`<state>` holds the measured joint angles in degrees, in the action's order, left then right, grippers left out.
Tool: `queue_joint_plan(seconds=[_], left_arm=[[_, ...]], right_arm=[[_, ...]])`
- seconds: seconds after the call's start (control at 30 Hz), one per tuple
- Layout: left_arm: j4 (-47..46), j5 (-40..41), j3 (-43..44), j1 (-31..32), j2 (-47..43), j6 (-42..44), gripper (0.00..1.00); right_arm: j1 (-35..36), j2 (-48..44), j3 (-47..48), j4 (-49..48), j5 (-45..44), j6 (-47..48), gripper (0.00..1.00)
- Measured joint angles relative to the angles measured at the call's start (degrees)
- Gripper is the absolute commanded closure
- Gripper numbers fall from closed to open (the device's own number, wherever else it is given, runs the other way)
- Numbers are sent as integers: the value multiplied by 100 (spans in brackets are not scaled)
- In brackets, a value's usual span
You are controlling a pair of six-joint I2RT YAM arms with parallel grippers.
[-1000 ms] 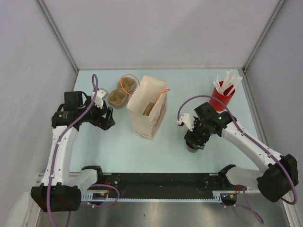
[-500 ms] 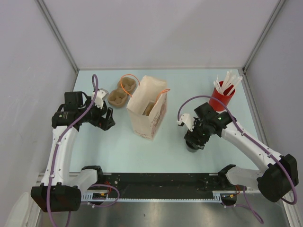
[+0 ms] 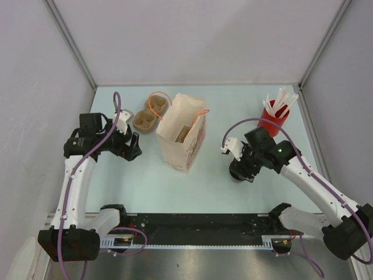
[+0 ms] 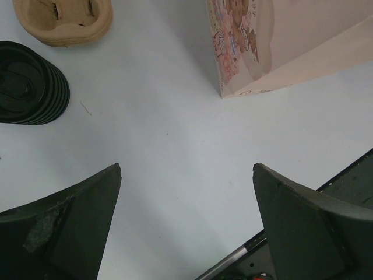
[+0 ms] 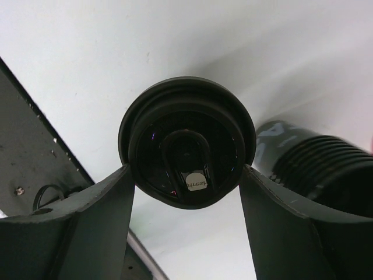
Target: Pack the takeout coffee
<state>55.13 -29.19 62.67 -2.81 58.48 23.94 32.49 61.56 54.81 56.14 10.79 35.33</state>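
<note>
The takeout coffee [image 4: 26, 81], a short ribbed black cup with a matte ringed lid, stands at the upper left of the left wrist view. My left gripper [image 4: 186, 169] hangs open over bare table to the right of it, apart from it. In the top view that gripper [image 3: 133, 147] hides the cup. My right gripper [image 5: 186, 169] is shut on another black cup with a glossy lid [image 5: 186, 149], both fingers pressed on its rim. That cup [image 3: 238, 175] sits right of the paper bag [image 3: 182, 135].
The open paper bag [image 4: 291, 41] stands mid-table. A brown cardboard cup carrier [image 3: 150, 114] lies behind it to the left. A red cup of white sticks [image 3: 274, 116] stands at the back right. A dark ribbed cylinder [image 5: 320, 169] shows right of the held cup.
The right gripper's fingers have closed a little onto the glossy-lidded cup, and the right arm has risen slightly. The left arm has not moved.
</note>
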Motion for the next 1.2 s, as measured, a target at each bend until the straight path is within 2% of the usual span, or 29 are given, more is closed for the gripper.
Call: queue_joint_plan(seconds=[0.47,0.9,1.03,1.2], left_arm=[[0,2,0,0,-2,-7,1],[-2,2,-2,0,-4,-13,1],[-11,2,-11,0,-22,-20,1],[-20,2,-13,0,-31,-57,1]], right_arm=[[-343,7,1893,-138,-205,68,59],[-459,730,3620,-1456,-754,-74,60],[-348,1095,4166,-1777,-817,-205,61],[111,1709,5066,-1834,-796,-387,61]])
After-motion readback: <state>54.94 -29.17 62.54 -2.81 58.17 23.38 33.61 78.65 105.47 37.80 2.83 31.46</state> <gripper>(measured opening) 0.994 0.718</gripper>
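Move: The lidded coffee cup is already in the right hand, barely off the table; the paper bag's middle stands some 12 cm ahead and 20 cm to the left, about 2 cm higher than the hand point. The cup stack is about 7 cm ahead and 8 cm right, the red straw cup roughly 20 cm ahead and 12 cm right, both 3 cm lower. From the left hand, the bag is around 6 cm ahead, 16 cm right and 5 cm down. The lidded cup, kept in the right fingers' grip, is swept steeply up some 30 cm and forward about 15 cm, with the wrist tilting up by roughly 50 degrees so the fingers swing from pointing down to pointing more forward. Near the end the forward travel dies out and the hand veers left, still climbing, to a place high up on the bag's right. ##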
